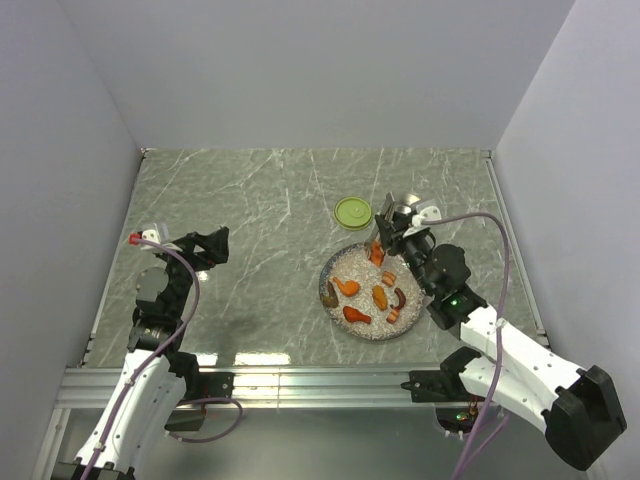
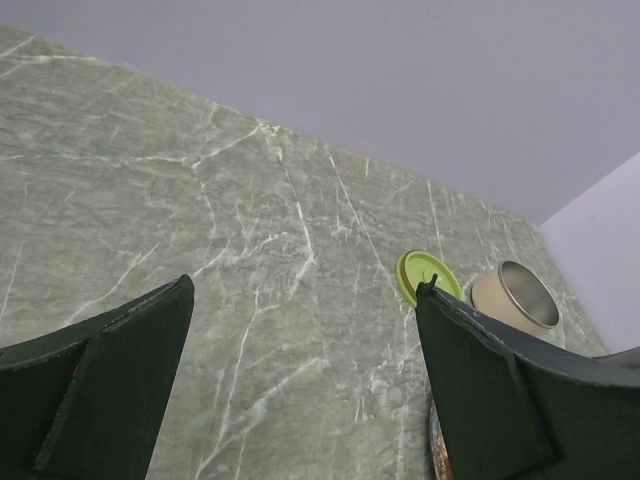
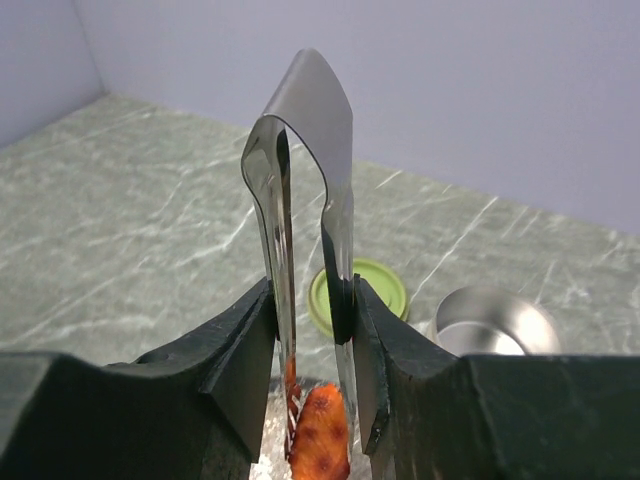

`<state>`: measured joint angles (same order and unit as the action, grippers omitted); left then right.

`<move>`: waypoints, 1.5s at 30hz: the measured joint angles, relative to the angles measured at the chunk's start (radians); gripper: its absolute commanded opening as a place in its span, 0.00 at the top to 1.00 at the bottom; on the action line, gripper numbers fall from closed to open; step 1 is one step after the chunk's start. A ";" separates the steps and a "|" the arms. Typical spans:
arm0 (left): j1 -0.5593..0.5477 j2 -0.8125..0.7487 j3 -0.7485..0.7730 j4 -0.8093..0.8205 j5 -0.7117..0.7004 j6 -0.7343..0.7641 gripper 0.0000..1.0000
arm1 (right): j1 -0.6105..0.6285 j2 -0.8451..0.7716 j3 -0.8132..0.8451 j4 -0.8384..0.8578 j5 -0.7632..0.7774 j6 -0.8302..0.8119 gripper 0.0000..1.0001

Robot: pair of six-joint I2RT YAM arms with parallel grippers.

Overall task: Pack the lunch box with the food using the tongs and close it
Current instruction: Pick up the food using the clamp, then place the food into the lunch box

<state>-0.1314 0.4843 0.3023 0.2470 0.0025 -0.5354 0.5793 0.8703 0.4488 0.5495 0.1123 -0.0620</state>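
Observation:
My right gripper (image 1: 393, 238) (image 3: 312, 292) is shut on the tongs (image 3: 310, 100), pressing their two arms toward each other. The tong tips pinch an orange piece of food (image 3: 322, 435) (image 1: 376, 252) over the far rim of the speckled plate (image 1: 345, 268). Several more orange, red and dark pieces (image 1: 380, 297) lie on that plate. The steel lunch box (image 3: 495, 322) (image 2: 515, 297) stands open just behind my right gripper, with its lime-green lid (image 1: 353, 212) (image 3: 386, 285) (image 2: 432, 275) flat on the table to its left. My left gripper (image 1: 212, 245) (image 2: 305, 290) hangs open and empty at the left.
The marble table (image 1: 260, 200) is closed in by white walls at the back and both sides. A metal rail (image 1: 300, 380) runs along the near edge at the arm bases. The plate's rim (image 2: 435, 440) shows beside my left gripper's right finger.

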 measured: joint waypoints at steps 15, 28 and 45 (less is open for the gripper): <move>0.000 0.010 0.000 0.000 0.000 0.000 0.01 | -0.144 0.196 0.254 -0.029 0.078 -0.051 0.82; 0.000 0.011 0.000 0.003 0.000 0.000 0.01 | -0.261 0.394 0.387 -0.057 0.031 -0.056 0.82; 0.000 0.024 0.000 0.004 0.001 0.000 0.01 | -0.310 0.532 0.491 -0.080 0.018 -0.064 0.55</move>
<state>-0.1314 0.5087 0.3019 0.2508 0.0032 -0.5354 0.2695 1.4025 0.9401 0.4690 0.1307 -0.1261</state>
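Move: The right hand already holds the clamp upright, with the orange food pinched in its tips about 16 cm below and roughly 1 cm ahead and 1 cm left. The open lunch box it is bound for stands some 16 cm ahead, 8 cm right and 20 cm below; the green lid lies 15 cm left of the box and level with it, and the plate's middle about 6 cm back and 3 cm left of this hand. From the idle left hand the box is about 18 cm ahead, 51 cm right and 18 cm lower. Keeping the clamp squeezed on the food, the right hand carries it away from the plate to the lunch box: about 15 cm forward and 7 cm right, rising some 5 cm early on, then sinking about 3 cm over the box. The wrist turns some 20 degrees clockwise on the way, and the fingers hardly change their grip. ##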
